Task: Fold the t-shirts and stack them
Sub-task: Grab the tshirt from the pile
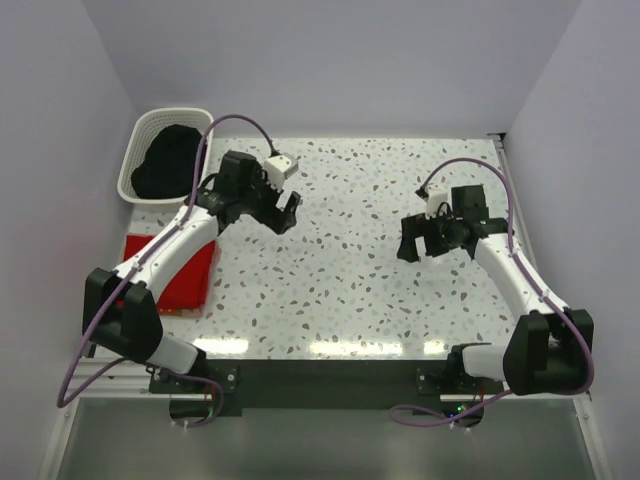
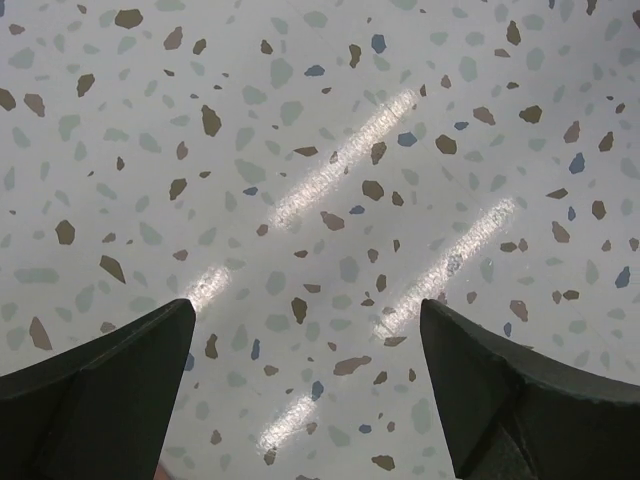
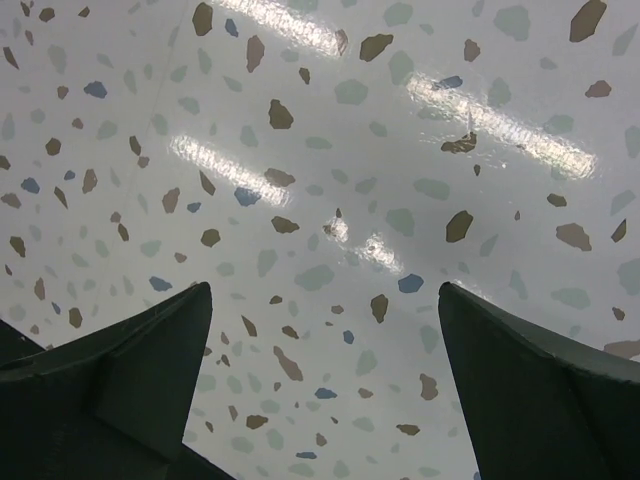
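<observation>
A black t-shirt (image 1: 168, 160) lies bunched inside the white lattice basket (image 1: 128, 166) at the back left. A red t-shirt (image 1: 185, 275) lies flat at the table's left edge, partly under the left arm. My left gripper (image 1: 279, 211) hovers open over bare speckled tabletop, right of the basket. Over the right half of the table my right gripper (image 1: 419, 242) also stands open. Both wrist views show only tabletop between the left fingers (image 2: 100, 390) and the right fingers (image 3: 130, 380); my left gripper (image 2: 305, 320) and right gripper (image 3: 325, 300) hold nothing.
White walls close in the table on the left, back and right. The speckled tabletop (image 1: 350, 270) stretches between the two arms. Cables loop from each wrist down to the bases at the near edge.
</observation>
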`<action>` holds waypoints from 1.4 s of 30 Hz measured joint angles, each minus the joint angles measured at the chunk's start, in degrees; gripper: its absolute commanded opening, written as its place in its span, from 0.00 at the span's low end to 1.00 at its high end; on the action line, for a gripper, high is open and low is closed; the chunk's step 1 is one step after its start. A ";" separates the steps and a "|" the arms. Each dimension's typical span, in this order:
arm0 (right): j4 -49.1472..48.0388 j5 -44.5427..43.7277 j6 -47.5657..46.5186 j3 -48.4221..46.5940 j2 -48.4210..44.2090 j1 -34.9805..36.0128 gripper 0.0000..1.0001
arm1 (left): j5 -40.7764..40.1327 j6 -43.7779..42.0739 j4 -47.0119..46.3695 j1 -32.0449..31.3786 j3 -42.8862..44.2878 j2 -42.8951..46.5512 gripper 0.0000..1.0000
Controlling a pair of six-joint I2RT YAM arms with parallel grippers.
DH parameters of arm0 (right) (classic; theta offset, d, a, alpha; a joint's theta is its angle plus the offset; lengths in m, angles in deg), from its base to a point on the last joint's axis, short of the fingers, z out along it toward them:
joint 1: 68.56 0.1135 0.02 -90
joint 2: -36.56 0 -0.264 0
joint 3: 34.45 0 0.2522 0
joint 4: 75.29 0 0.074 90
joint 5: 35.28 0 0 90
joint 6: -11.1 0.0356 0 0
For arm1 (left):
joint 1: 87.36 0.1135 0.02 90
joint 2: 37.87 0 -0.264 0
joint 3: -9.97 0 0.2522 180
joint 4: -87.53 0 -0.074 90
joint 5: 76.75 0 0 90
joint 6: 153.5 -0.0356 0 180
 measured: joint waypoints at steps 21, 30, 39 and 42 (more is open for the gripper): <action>-4.15 -1.01 7.39 0.46 2.19 -0.04 0.99 | -11.69 4.31 3.67 28.48 62.55 -43.01 1.00; -1.22 0.15 4.81 -2.89 9.09 -0.04 0.99 | -11.72 1.70 3.37 36.39 63.67 -56.35 1.00; 1.57 0.22 3.63 -6.27 12.33 -0.04 0.99 | -9.90 0.61 3.87 38.40 63.71 -64.02 1.00; 1.95 0.24 3.34 -7.04 12.72 -0.04 0.99 | -8.66 -0.15 4.44 38.86 64.26 -64.08 0.85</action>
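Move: The black t-shirt lies bunched in the white basket, about 26 cm ahead of the empty left hand, 38 cm to its left and some 16 cm below. The basket surrounds it, its middle about 27 cm ahead and 38 cm left of that hand. The folded red t-shirt lies nearer the bases, about 10 cm behind the left hand and 31 cm to its left. From the right hand, the black t-shirt is roughly 32 cm ahead and 72 cm to the left. The black t-shirt is reached from above: the open left hand swings some 45 cm left and forward, first arching up about 10 cm, then sinking over 20 cm into the basket while still drifting left, turning about 45 degrees counter-clockwise. Its fingertips sink into the cloth and barely start to close. The right hand, open and empty, eases about 2 cm forward and down. ##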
